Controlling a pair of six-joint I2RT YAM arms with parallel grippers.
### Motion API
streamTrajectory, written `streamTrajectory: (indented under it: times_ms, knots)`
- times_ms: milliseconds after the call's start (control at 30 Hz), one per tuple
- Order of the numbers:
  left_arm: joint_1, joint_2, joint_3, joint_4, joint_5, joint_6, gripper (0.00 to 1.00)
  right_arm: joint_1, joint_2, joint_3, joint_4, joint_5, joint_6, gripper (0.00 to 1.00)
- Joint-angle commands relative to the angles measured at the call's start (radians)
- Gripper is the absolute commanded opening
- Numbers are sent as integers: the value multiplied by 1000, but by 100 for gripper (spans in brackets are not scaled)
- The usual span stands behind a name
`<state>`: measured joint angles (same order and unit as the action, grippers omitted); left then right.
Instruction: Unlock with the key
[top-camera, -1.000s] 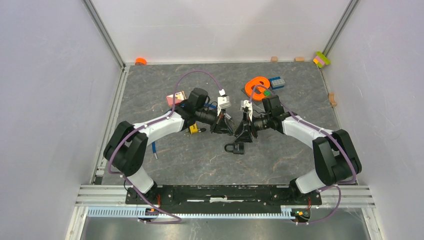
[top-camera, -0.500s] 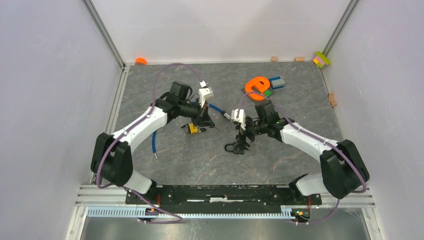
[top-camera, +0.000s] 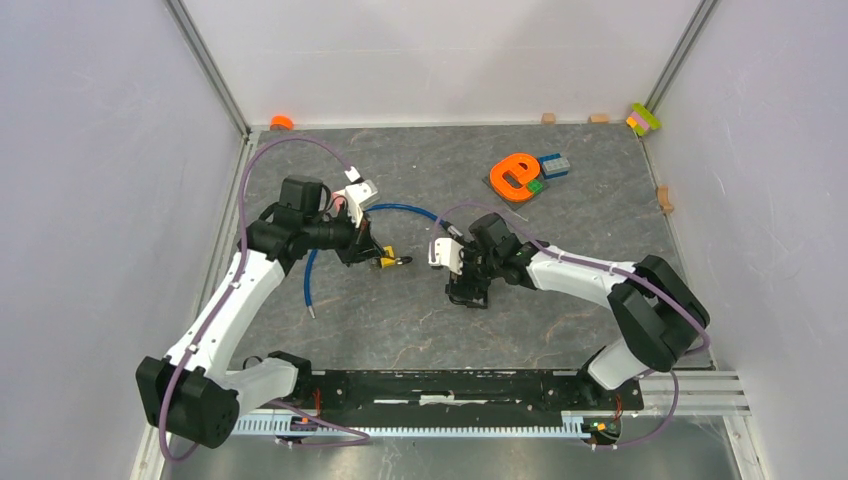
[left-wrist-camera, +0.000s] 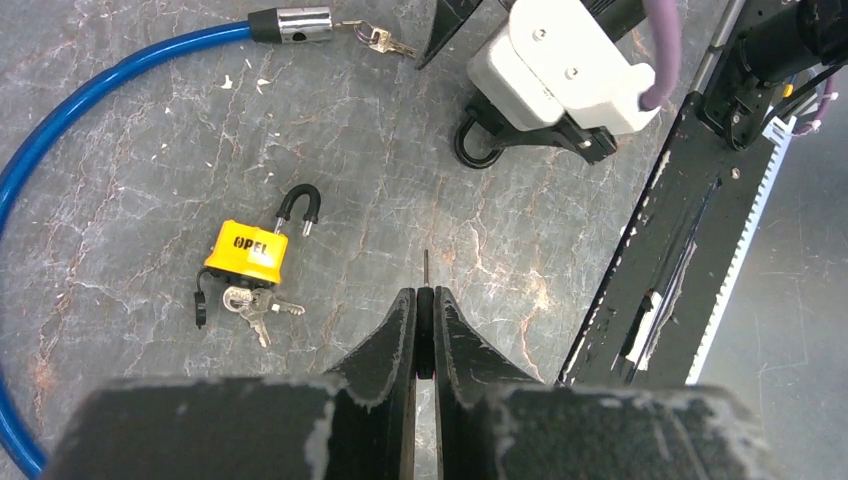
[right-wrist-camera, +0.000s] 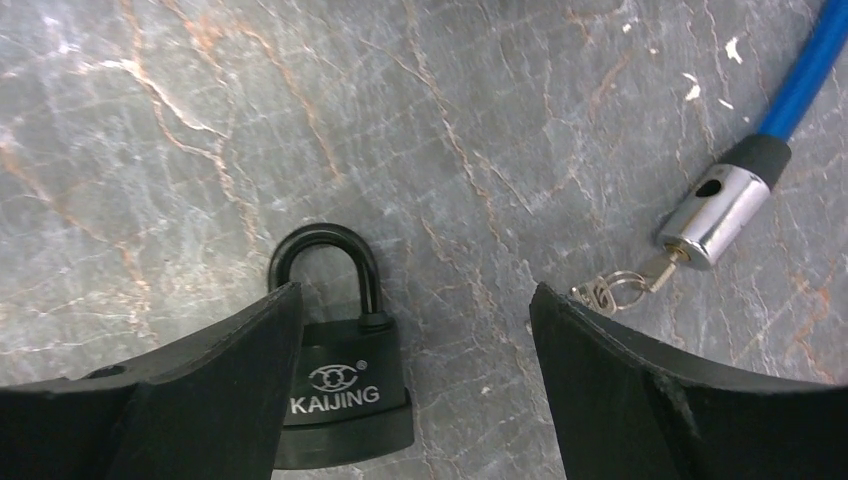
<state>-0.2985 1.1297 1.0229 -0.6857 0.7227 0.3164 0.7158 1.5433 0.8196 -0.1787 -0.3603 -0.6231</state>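
The key (left-wrist-camera: 425, 268) is a thin blade seen edge-on, its dark head pinched between the shut fingers of my left gripper (left-wrist-camera: 425, 292). That gripper (top-camera: 360, 250) hovers left of centre, beside a yellow padlock (left-wrist-camera: 247, 250) whose shackle is open and which has a bunch of keys at its base. A black padlock marked KAIJING (right-wrist-camera: 345, 395) lies flat on the table with its shackle closed. My right gripper (right-wrist-camera: 415, 290) hangs open just above it, and the left finger (right-wrist-camera: 200, 390) covers the lock's left edge. In the top view the right gripper (top-camera: 468, 290) hides most of that lock.
A blue cable lock (top-camera: 400, 210) curves across the table, its chrome cylinder (right-wrist-camera: 715, 210) holding a key on a ring (right-wrist-camera: 620, 285). An orange letter e (top-camera: 515, 175) and a blue brick (top-camera: 555, 165) lie at the back right. Small blocks line the far wall.
The two grippers were together at the centre. The left arm has swung away to the left with the key. The right gripper has opened and moved down over the black padlock.
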Motion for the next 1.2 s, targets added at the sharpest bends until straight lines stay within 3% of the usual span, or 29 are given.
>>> streamTrajectory:
  times_ms: [0,333,633,900,1067,1167]
  knots:
    - [1,-21,-7,-21,-12,31,2,4,12,34,43,90,-22,87]
    - [1,-5,-1,6,24,18,2,19,82,48,54,101,-15,85]
    - [1,3,6,17,26,17,2,-40,81,86,70,248,84,86]
    - [-1,18,11,29,47,30,2,-236,-5,42,1,251,148,87]
    - [-1,31,20,35,66,44,2,-280,-120,-67,-36,257,132,87]
    - [-1,42,22,54,78,42,3,-279,-190,-117,-65,181,101,87]
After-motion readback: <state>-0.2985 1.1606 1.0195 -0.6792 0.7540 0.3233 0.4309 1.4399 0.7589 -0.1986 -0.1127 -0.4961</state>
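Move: Just under the right hand's open fingers lies the black padlock, its middle about 3 cm back, level sideways and some 3 cm below, shackle pointing left. The keys at the cable lock lie roughly 8 cm ahead of that hand, and the cable lock's barrel about 13 cm ahead and 3 cm left. From the left hand, the black padlock is some 21 cm right, 8 cm back and 18 cm lower. Easing down and forward about 2 cm each over the black padlock, the right hand then sweeps to its right some 12 cm and farther forward, turning about 30 degrees clockwise, a fingertip seeming to drag the shackle round. It lifts slightly and eases back a little at the end, fingers staying wide open beside the shackle's tip. ##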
